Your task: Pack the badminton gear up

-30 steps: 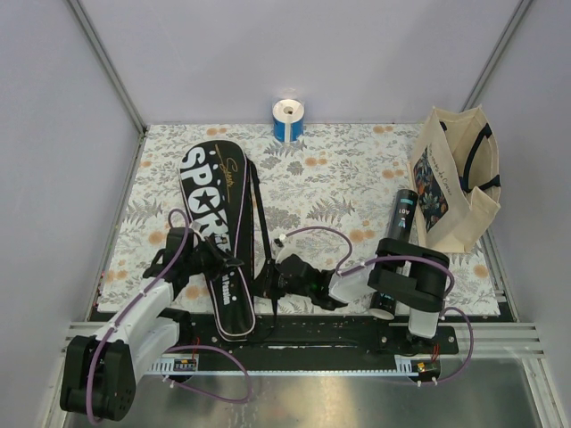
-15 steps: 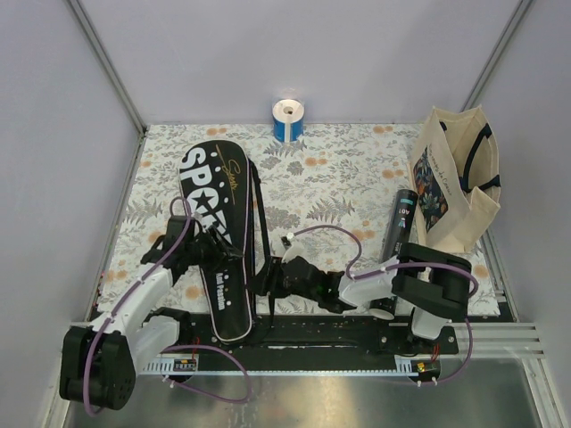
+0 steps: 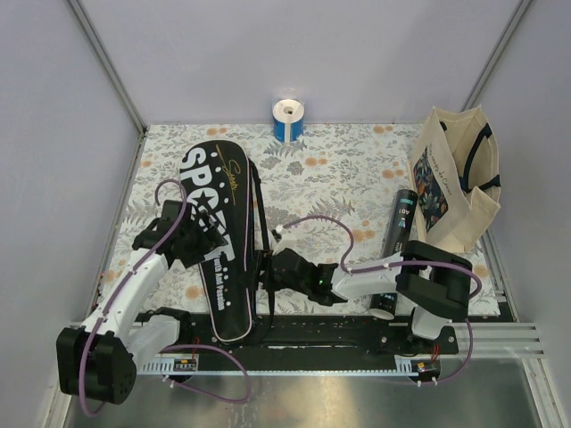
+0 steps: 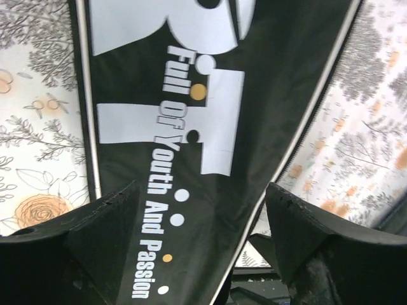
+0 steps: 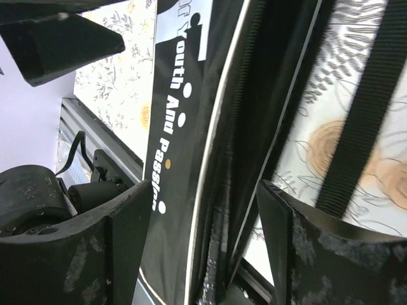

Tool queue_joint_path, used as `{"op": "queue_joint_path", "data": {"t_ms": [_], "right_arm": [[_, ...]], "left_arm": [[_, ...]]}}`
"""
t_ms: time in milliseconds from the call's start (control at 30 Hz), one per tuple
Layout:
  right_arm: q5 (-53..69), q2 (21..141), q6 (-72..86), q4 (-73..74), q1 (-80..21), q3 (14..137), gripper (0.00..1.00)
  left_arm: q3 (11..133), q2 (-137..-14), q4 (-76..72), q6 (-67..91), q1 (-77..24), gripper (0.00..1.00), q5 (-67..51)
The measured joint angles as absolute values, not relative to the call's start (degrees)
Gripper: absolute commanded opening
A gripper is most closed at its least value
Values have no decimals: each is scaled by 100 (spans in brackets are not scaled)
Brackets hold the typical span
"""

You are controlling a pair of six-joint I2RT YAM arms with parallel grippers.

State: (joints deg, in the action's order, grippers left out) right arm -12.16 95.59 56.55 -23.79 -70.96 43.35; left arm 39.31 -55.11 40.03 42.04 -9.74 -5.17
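The long black "SPORT" racket cover [image 3: 217,214] lies lengthwise on the floral mat at the left. My left gripper [image 3: 203,242] hovers open over its narrow lower half; in the left wrist view the cover [image 4: 191,95] fills the space between the spread fingers [image 4: 102,222]. My right gripper [image 3: 266,275] is open at the cover's right edge, its jaws on either side of the open zipper seam [image 5: 235,178]. A black cylindrical tube [image 3: 403,214] lies at the right beside the bag. No rackets or shuttlecocks are in view.
A cream tote bag [image 3: 455,178] stands at the right edge of the mat. A short blue-and-white roll [image 3: 288,119] stands at the back centre. The cover's black strap [image 3: 260,214] trails along its right side and shows in the right wrist view [image 5: 362,114].
My left gripper has moved away from the near edge, up along the cover. My right gripper has shifted left and closer to the cover's zipper edge.
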Motion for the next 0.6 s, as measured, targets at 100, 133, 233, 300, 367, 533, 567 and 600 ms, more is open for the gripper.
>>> {"op": "queue_joint_path", "data": {"t_ms": [100, 133, 233, 300, 367, 533, 567, 600], "right_arm": [[-950, 9896, 5660, -2469, -7087, 4602, 69], [-847, 10038, 5673, -2462, -7089, 4687, 68], [-744, 10285, 5682, -2338, -7140, 4805, 65], [-746, 10370, 5682, -2193, -7205, 4862, 54], [-753, 10425, 5730, -2091, -7279, 4912, 38], [-775, 10394, 5787, -2235, -7269, 4858, 6], [-766, 10339, 5795, -2342, -7255, 4775, 1], [-757, 10243, 5789, -2414, -7225, 4654, 0]], "left_arm": [[3931, -5734, 4106, 4327, -963, 82, -355], [3929, -5793, 4101, 4390, -963, 82, -314], [3872, -5824, 4066, 4595, -963, 85, -117], [3804, -5824, 4060, 4720, -943, 85, 19], [3760, -5824, 4099, 4823, -921, 86, 106], [3750, -5811, 4110, 4971, -899, 85, 276], [3750, -5800, 4115, 4989, -899, 85, 305], [3750, -5778, 4123, 5002, -899, 85, 327]]}}
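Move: Within short reach of the right hand lies the zipped right edge of the racket bag, at the spot to be pinched: about 3 cm left, 1 cm back and 4 cm below. The black strap lies on the table about 3 cm to this hand's right, level with it fore and aft and 7 cm down. From the open left hand, the bag's left edge is about 8 cm left, straight across and 6 cm below; the pinch spot is some 12 cm right, 5 cm back and 6 cm down. Dipping nearly 4 cm while shifting about 2 cm left and 2 cm back, the right hand brings its open fingers down around the bag's piped, zipped edge, then closes them to pinch it, rising about 1 cm as they shut. The left hand stays wide open over the bag, sinking and sliding left towards the bag's left edge, some 2.5 cm each way, while turning about 10 degrees counter-clockwise. ##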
